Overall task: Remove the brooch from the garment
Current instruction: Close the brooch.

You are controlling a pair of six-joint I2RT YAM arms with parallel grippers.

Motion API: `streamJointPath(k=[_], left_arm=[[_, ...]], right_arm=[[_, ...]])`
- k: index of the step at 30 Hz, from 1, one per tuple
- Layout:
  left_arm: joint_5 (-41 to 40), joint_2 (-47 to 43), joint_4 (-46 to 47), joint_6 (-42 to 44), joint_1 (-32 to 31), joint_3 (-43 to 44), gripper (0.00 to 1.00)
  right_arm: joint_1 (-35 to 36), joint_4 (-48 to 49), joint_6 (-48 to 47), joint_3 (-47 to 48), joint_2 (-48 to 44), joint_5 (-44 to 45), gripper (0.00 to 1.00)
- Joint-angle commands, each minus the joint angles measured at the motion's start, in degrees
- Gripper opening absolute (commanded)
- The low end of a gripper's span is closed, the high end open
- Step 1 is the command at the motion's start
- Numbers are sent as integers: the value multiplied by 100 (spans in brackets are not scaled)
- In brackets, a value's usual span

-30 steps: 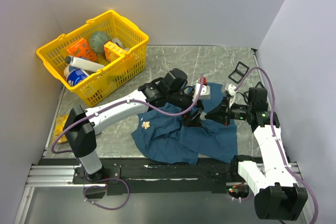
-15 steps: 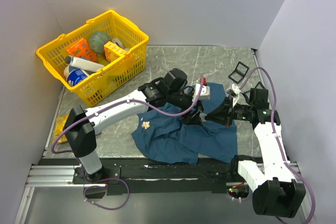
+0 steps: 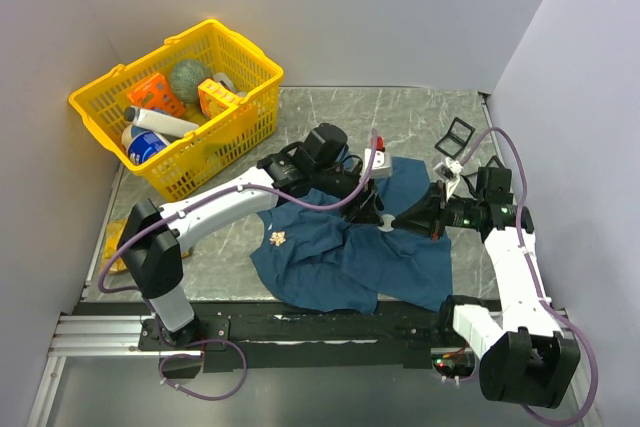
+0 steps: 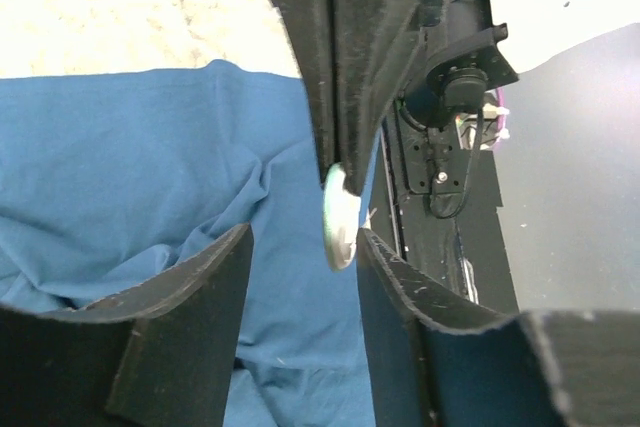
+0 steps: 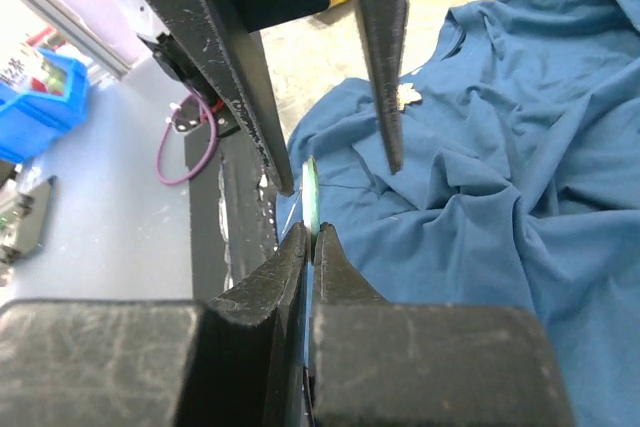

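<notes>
The dark blue garment (image 3: 330,267) lies wrinkled on the table, with one fold pulled up toward the right. My right gripper (image 3: 398,221) (image 5: 311,232) is shut on a thin round pale green brooch (image 5: 311,192), seen edge-on. My left gripper (image 3: 378,213) (image 4: 303,237) is open. Its jaws stand either side of that brooch (image 4: 340,219), which sits close to the right-hand finger (image 4: 400,287). A small gold brooch (image 3: 278,239) (image 5: 408,97) rests on the garment's left part, away from both grippers.
A yellow basket (image 3: 243,115) holding several items stands at the back left. Two small black frames (image 3: 458,137) lie at the back right. A black rail (image 3: 300,322) runs along the near edge, under the garment's hem.
My left gripper's jaws have narrowed around the round brooch. The right gripper has turned a little, keeping its hold.
</notes>
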Motion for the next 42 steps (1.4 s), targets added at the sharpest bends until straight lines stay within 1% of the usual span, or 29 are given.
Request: streamJointPath(k=[1, 8, 12, 14, 17, 21, 23, 26, 27, 33, 37, 42], left_arm=[[306, -275, 304, -153, 4, -27, 49], [402, -205, 436, -363, 5, -71, 50], [394, -161, 497, -478, 4, -53, 49], [359, -126, 532, -548, 4, -62, 48], [297, -90, 594, -601, 4, -71, 46], [157, -47, 638, -662, 5, -71, 40], [165, -20, 647, -680, 13, -62, 39], [165, 15, 682, -741, 4, -62, 33], [139, 24, 682, -750, 4, -62, 29], [148, -2, 708, -751, 4, -106, 24], [244, -29, 691, -707, 13, -123, 25], [481, -64, 664, -663, 4, -132, 29]], right_arm=[[-76, 240, 384, 236, 93, -370, 0], [-137, 609, 886, 157, 252, -441, 0], [-155, 942, 1429, 130, 392, -546, 0], [-155, 961, 1458, 130, 497, -555, 0], [-155, 944, 1431, 130, 533, -546, 0], [-155, 900, 1335, 130, 480, -485, 0], [-155, 856, 1291, 130, 472, -450, 0], [-164, 847, 1273, 122, 445, -432, 0], [-155, 856, 1264, 122, 428, -432, 0], [-164, 856, 1255, 113, 410, -406, 0], [-155, 856, 1247, 113, 392, -406, 0], [-164, 821, 1203, 122, 401, -388, 0]])
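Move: The brooch, already held in the right fingertips, stands about 2 cm to the right of the left hand point and 1 cm back from it, at its height; it lies some 2 cm to the left of the right hand point, level with it. From the left hand, the middle of the blue garment lies about 7 cm left, 4 cm farther out and roughly 20 cm below; the pale flower patch is about 23 cm left, 4 cm farther out and equally low. The right hand keeps its pinch on the brooch and carries it about 2 cm forward, in from beside the rear fingertip of the left hand to between the two left fingertips, rolling about 10 degrees around its own leftward-pointing fingers so that its forward side dips, then holds still. The left hand, facing it, only shifts slightly back and then forward again with a small rise, while its half-open fingers narrow to about a quarter open around the free edge of the brooch, seeming to touch it from both sides by the end. ##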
